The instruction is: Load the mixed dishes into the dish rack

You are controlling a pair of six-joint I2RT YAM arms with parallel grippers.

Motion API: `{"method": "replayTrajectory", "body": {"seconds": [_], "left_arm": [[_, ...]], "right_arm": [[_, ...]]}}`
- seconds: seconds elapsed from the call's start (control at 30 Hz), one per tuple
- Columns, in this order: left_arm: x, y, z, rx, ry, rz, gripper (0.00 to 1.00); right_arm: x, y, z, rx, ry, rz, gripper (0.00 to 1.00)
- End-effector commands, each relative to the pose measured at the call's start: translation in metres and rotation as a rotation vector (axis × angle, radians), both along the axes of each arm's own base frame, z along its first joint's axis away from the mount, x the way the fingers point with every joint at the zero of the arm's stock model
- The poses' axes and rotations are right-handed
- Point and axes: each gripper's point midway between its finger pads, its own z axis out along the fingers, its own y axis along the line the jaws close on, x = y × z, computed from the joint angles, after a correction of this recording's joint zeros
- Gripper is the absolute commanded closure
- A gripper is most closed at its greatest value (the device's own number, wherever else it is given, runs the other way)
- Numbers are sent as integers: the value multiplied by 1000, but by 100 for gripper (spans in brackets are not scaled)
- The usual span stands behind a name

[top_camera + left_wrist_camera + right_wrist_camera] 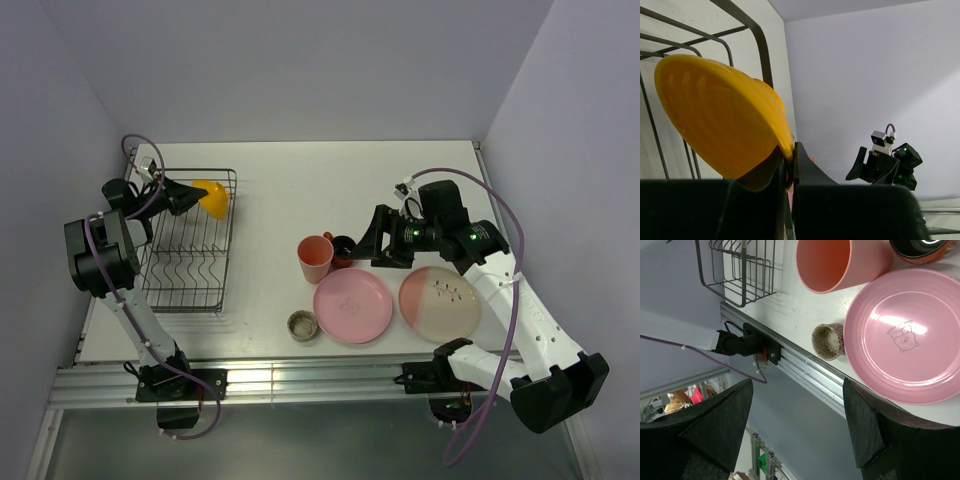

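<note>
My left gripper (186, 196) is shut on the rim of the orange-yellow bowl (213, 196), which it holds tilted on edge over the far right end of the grey wire dish rack (190, 262). In the left wrist view the bowl (720, 115) fills the left side, its rim pinched at my left gripper (789, 167). My right gripper (366, 240) hangs open beside the dark red-brown cup (342, 243) and the pink tumbler (316, 258). The pink plate (352, 306), the pink-and-cream plate (440, 299) and the speckled cup (303, 325) rest on the table.
The right wrist view looks down past my open right gripper (797, 390) at the tumbler (840, 260), pink plate (905, 335), speckled cup (829, 341) and the table's near rail (805, 370). Walls close in on the table's left, back and right.
</note>
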Motion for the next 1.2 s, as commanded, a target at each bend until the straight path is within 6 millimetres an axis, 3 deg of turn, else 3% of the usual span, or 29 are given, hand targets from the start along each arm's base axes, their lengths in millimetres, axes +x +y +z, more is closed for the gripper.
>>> {"method": "replayTrajectory", "body": {"seconds": [0.0, 0.23, 0.5, 0.63, 0.77, 0.83, 0.87, 1.03, 1.07, 1.1, 1.17], "left_arm": [[-8, -9, 11, 6, -74, -65, 92], [-5, -9, -6, 12, -22, -84, 96], [5, 1, -47, 145, 132, -64, 93], [4, 2, -51, 148, 152, -76, 92], [-1, 4, -53, 151, 173, -67, 72], [-1, 7, -50, 157, 167, -51, 67], [-1, 8, -51, 163, 175, -45, 48], [-1, 12, -37, 197, 156, -5, 39], [0, 14, -35, 212, 164, 8, 37], [1, 16, -26, 227, 148, 21, 26], [1, 19, -21, 246, 165, 43, 24]], "right_arm": [[1, -1, 6, 13, -28, -8, 21], [2, 0, 8, 16, -31, -9, 21], [1, -2, 8, 9, -33, -15, 21], [2, -1, 10, 14, -37, -15, 21], [2, -1, 9, 17, -34, -16, 21], [2, -1, 10, 19, -36, -13, 21], [1, -1, 10, 20, -35, -14, 21], [0, -1, 10, 25, -38, -16, 21], [0, -1, 10, 25, -38, -16, 21], [-1, -1, 11, 27, -38, -15, 21], [-1, -1, 11, 28, -40, -17, 21]]}}
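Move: My left hand still holds the yellow bowl by its rim over the far right corner of the dish rack. The spot for the bowl between the wires lies about 8 cm below, some 3 cm to my right and 1 cm back. The rack's middle is about 12 cm back and 4 cm left; the coral cup stands roughly 14 cm back and 26 cm right. From my right hand, that spot is some 22 cm ahead and 34 cm left. With the bowl's rim still pinched, I shift my left hand a touch right, then ease it forward and down into the rack's far right corner. Partway down I open the fingers wide to let go of the rim, still sinking to about 6 cm in all, slightly back again, as the fingertips dip some 15 degrees. ##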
